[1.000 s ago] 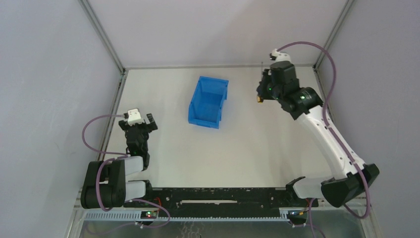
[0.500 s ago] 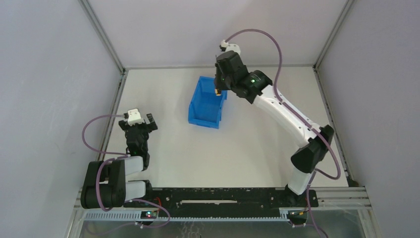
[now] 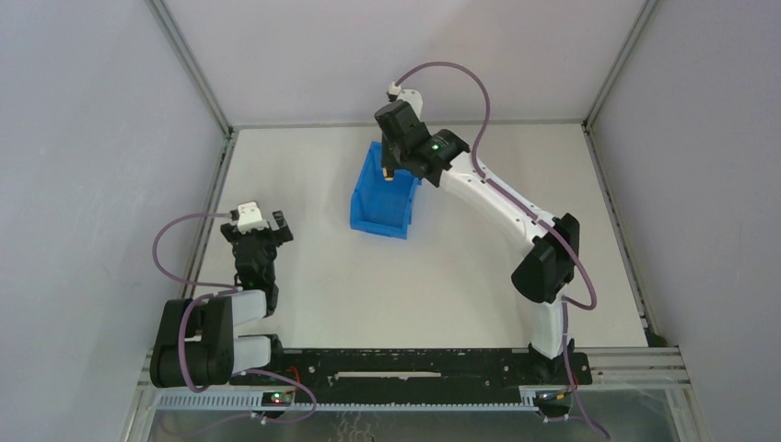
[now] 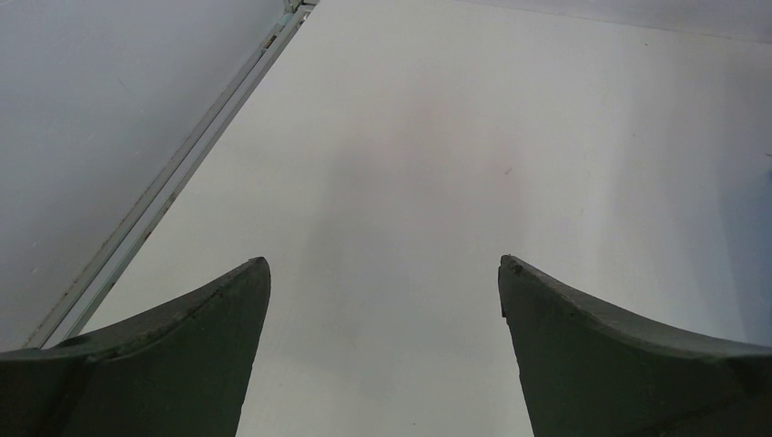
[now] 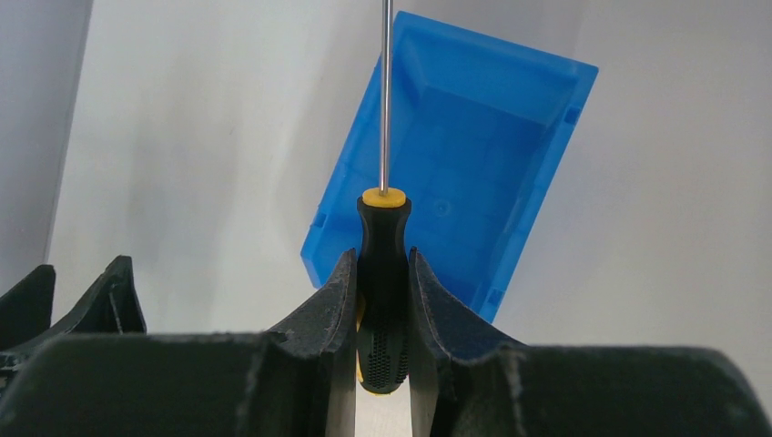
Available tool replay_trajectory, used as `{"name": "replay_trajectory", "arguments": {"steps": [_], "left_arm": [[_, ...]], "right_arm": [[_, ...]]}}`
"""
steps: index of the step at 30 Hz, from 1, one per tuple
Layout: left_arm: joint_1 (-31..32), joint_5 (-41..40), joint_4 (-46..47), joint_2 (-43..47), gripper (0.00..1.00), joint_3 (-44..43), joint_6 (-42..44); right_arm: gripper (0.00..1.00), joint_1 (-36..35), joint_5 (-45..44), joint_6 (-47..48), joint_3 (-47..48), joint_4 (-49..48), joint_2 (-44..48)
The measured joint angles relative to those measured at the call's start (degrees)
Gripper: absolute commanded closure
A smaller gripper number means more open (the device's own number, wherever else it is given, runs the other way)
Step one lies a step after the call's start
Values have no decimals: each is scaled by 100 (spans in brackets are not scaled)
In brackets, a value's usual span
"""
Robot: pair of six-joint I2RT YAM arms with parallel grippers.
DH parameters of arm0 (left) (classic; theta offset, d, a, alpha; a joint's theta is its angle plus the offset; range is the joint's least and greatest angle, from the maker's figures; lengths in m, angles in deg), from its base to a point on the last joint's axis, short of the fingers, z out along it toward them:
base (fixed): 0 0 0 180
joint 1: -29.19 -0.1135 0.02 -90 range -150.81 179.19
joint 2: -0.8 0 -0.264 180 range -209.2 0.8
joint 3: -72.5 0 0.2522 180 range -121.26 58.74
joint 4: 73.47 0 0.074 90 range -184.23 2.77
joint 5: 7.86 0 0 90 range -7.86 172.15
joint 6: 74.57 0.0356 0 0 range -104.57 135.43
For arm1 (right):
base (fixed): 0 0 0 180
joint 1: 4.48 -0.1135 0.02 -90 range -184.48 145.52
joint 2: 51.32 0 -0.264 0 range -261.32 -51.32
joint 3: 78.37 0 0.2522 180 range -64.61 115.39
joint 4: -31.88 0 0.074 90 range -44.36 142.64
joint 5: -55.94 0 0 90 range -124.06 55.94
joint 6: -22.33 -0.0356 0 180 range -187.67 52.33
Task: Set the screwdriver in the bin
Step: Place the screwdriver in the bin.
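Observation:
The blue bin (image 3: 383, 204) stands open-topped on the white table, back centre. My right gripper (image 3: 390, 171) hovers over the bin's far end, shut on the screwdriver (image 3: 389, 174). In the right wrist view the screwdriver (image 5: 383, 238) has a black handle with a yellow collar, clamped between both fingers (image 5: 339, 289), and its thin metal shaft points out over the bin (image 5: 482, 155) below. My left gripper (image 3: 265, 221) rests at the left of the table, well apart from the bin. It is open, and in the left wrist view the left gripper (image 4: 384, 266) has only bare table between its fingers.
A metal frame rail (image 3: 221, 175) runs along the table's left edge beside my left arm. Grey walls close in the back and both sides. The black arm-base rail (image 3: 405, 364) lies along the near edge.
My right arm swung left from the table's back right to above the bin, carrying the screwdriver. The left arm stayed still.

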Motion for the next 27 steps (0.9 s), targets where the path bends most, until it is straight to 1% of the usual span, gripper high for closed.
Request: {"name": "replay_trajectory", "arguments": {"steps": [6,14,18,24,27], "left_arm": [[0,0,0,0,0,0,0],[0,0,0,0,0,0,0],[2,0,0,0,0,0,0],[0,0,0,0,0,0,0],[0,0,0,0,0,0,0]], "right_arm": [[86,0,-22,-120,-249,-321,-317],[86,11,-44,-337,-643,-682,-973],[86,35,-39,-389,-695,-815,-1287],[82,94,57,-433,-804,-1027,-1663],[77,109,125,-446,-817,-1093,-1805]]}}
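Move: The screwdriver is already pinched by its handle in the right fingers, up above the blue bin. The bin's middle lies about 8 cm ahead of the right hand, only 1 cm or so to its left, and roughly 22 cm below; nothing else stands near. From the idle left hand, the bin's middle is some 14 cm ahead, 33 cm to the right and 6 cm lower. The screwdriver, still held by its handle with the shaft pointing outward, is lowered by the right arm almost straight down into the bin, some 20 cm in one smooth drop that slows near the end and drifts just slightly forward. The wrist tips the fingers a further 15 degrees or so downward, and they keep their hold. ##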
